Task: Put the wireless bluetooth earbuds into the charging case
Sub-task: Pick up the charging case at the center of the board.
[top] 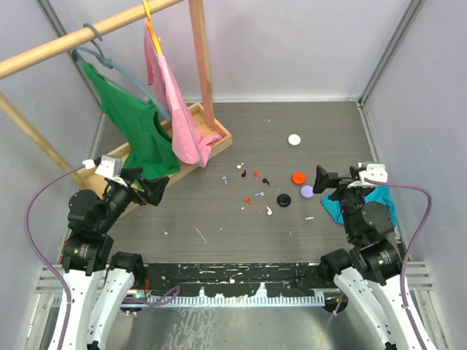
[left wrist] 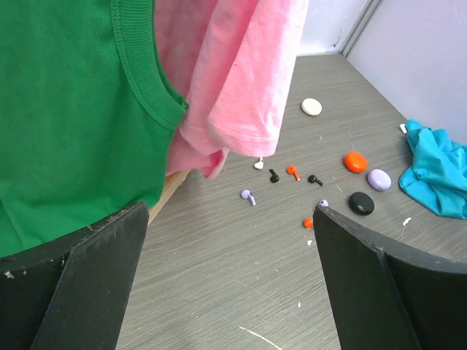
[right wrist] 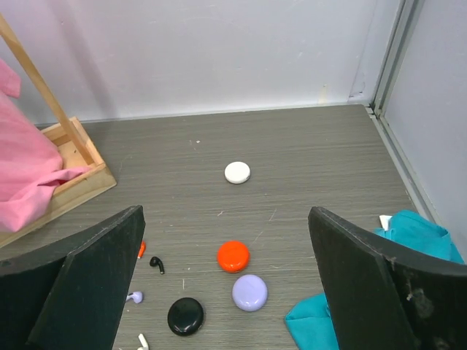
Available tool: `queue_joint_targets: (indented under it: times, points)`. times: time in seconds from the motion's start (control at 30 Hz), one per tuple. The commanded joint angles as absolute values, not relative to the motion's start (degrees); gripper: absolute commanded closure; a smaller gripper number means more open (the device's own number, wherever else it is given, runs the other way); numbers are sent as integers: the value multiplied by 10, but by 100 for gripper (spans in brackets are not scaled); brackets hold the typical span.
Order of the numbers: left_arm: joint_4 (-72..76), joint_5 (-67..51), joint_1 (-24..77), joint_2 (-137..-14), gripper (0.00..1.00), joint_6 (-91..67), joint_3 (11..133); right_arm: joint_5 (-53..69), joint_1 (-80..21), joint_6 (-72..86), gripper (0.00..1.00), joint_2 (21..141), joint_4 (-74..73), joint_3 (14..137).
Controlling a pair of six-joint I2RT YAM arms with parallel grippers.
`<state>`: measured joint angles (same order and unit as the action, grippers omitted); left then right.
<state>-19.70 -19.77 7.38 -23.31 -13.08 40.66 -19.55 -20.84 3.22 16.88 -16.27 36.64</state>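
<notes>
Several tiny earbuds lie scattered mid-table: two white ones, two black ones, two red ones and two lilac ones. Closed round charging cases lie to their right: white [top: 294, 139], red [right wrist: 233, 256], lilac [right wrist: 249, 292] and black [right wrist: 185, 316]. My left gripper [top: 157, 189] hovers open left of the earbuds, nothing between its fingers [left wrist: 109, 255]. My right gripper [top: 321, 180] hovers open just right of the lilac case [top: 307, 192], also holding nothing.
A wooden clothes rack [top: 211, 135] stands at the back left, with a green shirt [left wrist: 66, 109] and a pink shirt [left wrist: 241, 80] hanging close to my left gripper. A teal cloth [top: 383, 200] lies under my right arm. Grey walls enclose the table.
</notes>
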Motion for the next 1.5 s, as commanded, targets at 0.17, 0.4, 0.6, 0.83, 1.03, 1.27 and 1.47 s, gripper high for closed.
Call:
queue_joint_targets:
  times: [0.17, 0.4, 0.6, 0.83, 1.03, 1.27, 1.47]
  points:
    - [-126, -263, 74, -230, 2, -192, 409, -158, -211, 78, 0, 191, -137, 386]
    - [-129, -287, 84, -251, 2, -273, 391, -153, -212, 197, 0, 202, -143, 358]
    - [-152, -298, 104, -281, 2, -348, 372, -91, -211, 212, 0, 208, -133, 316]
    - [-152, -319, 136, -322, 2, -411, 333, -15, -212, 231, 0, 362, -177, 337]
    - [-146, -255, 211, -320, 0, -432, 290, -5, -212, 250, 0, 457, -183, 332]
    - [-111, -191, 280, -358, 1, -440, 258, -26, -220, 242, 4, 572, -183, 345]
    - [-67, -173, 316, -415, 1, -432, 258, -23, -224, 206, 4, 675, -183, 394]
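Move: The black charging case lies on the board about 8 cm to the left of my right hand, some 5 cm ahead and about 29 cm below it. Measured from that case, the purple case sits about 8 cm to the right and 3 cm farther out, the red case 6 cm right and 7 cm farther out, and the white earbud 5 cm left and 4 cm nearer. From my left hand, the black case is roughly 40 cm to the right, 6 cm ahead and 28 cm down. I ease my open right hand left, then drop it fast, about 24 cm down and 9 cm left in all, pitching the fingers some 55 degrees downward so they hang open above the black case, still short of touching it. Meanwhile my left hand, after a slight rise, sinks about 15 cm and swings right and a little back, away from the hanging clothes, its open fingers tipping down too. ##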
